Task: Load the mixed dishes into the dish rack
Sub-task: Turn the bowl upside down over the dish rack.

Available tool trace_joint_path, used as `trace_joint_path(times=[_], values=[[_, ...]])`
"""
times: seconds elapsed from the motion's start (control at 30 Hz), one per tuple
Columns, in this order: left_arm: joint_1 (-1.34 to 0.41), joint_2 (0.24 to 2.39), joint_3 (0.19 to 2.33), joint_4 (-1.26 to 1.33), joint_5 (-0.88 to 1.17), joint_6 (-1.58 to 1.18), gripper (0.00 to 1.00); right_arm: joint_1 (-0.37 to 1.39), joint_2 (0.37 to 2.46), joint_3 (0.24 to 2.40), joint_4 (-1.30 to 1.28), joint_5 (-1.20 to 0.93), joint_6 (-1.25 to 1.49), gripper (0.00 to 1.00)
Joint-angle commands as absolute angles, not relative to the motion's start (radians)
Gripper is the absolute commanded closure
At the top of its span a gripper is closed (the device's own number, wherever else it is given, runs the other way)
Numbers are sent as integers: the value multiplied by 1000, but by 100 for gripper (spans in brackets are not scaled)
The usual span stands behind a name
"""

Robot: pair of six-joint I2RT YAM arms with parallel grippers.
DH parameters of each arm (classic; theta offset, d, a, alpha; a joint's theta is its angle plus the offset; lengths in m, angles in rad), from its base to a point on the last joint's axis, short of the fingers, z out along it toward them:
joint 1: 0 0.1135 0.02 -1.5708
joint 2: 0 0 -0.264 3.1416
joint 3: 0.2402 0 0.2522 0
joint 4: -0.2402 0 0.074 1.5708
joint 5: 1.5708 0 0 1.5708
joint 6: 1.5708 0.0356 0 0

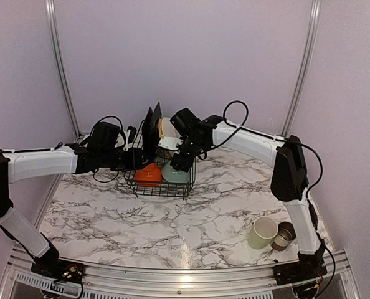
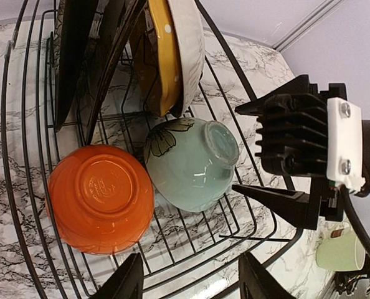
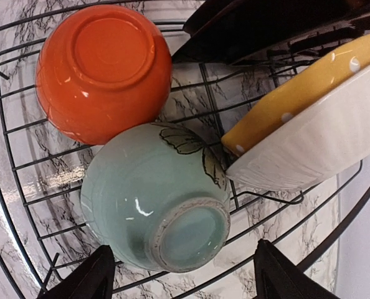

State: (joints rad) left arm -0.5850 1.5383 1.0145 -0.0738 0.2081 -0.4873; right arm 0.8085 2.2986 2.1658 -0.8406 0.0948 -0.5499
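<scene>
The dish rack [image 1: 163,189] stands at the back of the marble table. Inside it, black plates [image 2: 79,50], a yellow dotted plate [image 3: 303,93] and a white bowl [image 3: 325,143] stand on edge. An orange bowl [image 3: 104,68] and a pale teal bowl [image 3: 154,196] with a leaf drawing lie upside down on the rack floor, side by side. My right gripper [image 3: 182,283] is open just above the teal bowl's foot, its fingers clear of it. My left gripper [image 2: 194,280] is open over the rack's near rim and holds nothing. A pale green mug [image 1: 261,232] and a grey-brown cup [image 1: 284,235] rest on the table.
The mug and cup sit near the right arm's base at the front right. Both arms reach in over the rack [image 2: 23,156] from either side, their grippers close together. Purple walls enclose the table on three sides.
</scene>
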Motion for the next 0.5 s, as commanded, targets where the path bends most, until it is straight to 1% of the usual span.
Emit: trace_joint_path(times=[0.0,0.17,0.3,0.47], values=[[-586,1584,1065,-148,161,-427,47,811,2256,2112,-795,93,-587,26],[-585,1633,1097,-166,103,-414,47,819,2362,2175,-798,192,-577,25],[-586,1638,1088,-176,57,-416,48,818,2439,2187,-798,273,-575,28],[-584,1642,1072,-167,26,-418,48,818,2478,2199,-795,298,-568,29]])
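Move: The green bowl, bottom up in the rack, lies about 2 cm ahead of my right hand, 3 cm to its left and 7 cm below. The orange bowl sits some 10 cm left of the green bowl; the yellow dish stands 8 cm farther out than the green bowl and 2 cm more to the left. From my left hand the green bowl is roughly 7 cm ahead, 12 cm right and 10 cm below, the orange bowl 5 cm ahead, 2 cm right, equally low. I sink my open right hand about 5 cm down onto the green bowl, easing slightly forward late on and tilting a few degrees, until one fingertip is at its foot ring and the other at its opposite side; I don't squeeze. My empty left hand drops some 3 cm, drifting forward and a little left as its left side rolls up about 10 degrees. ##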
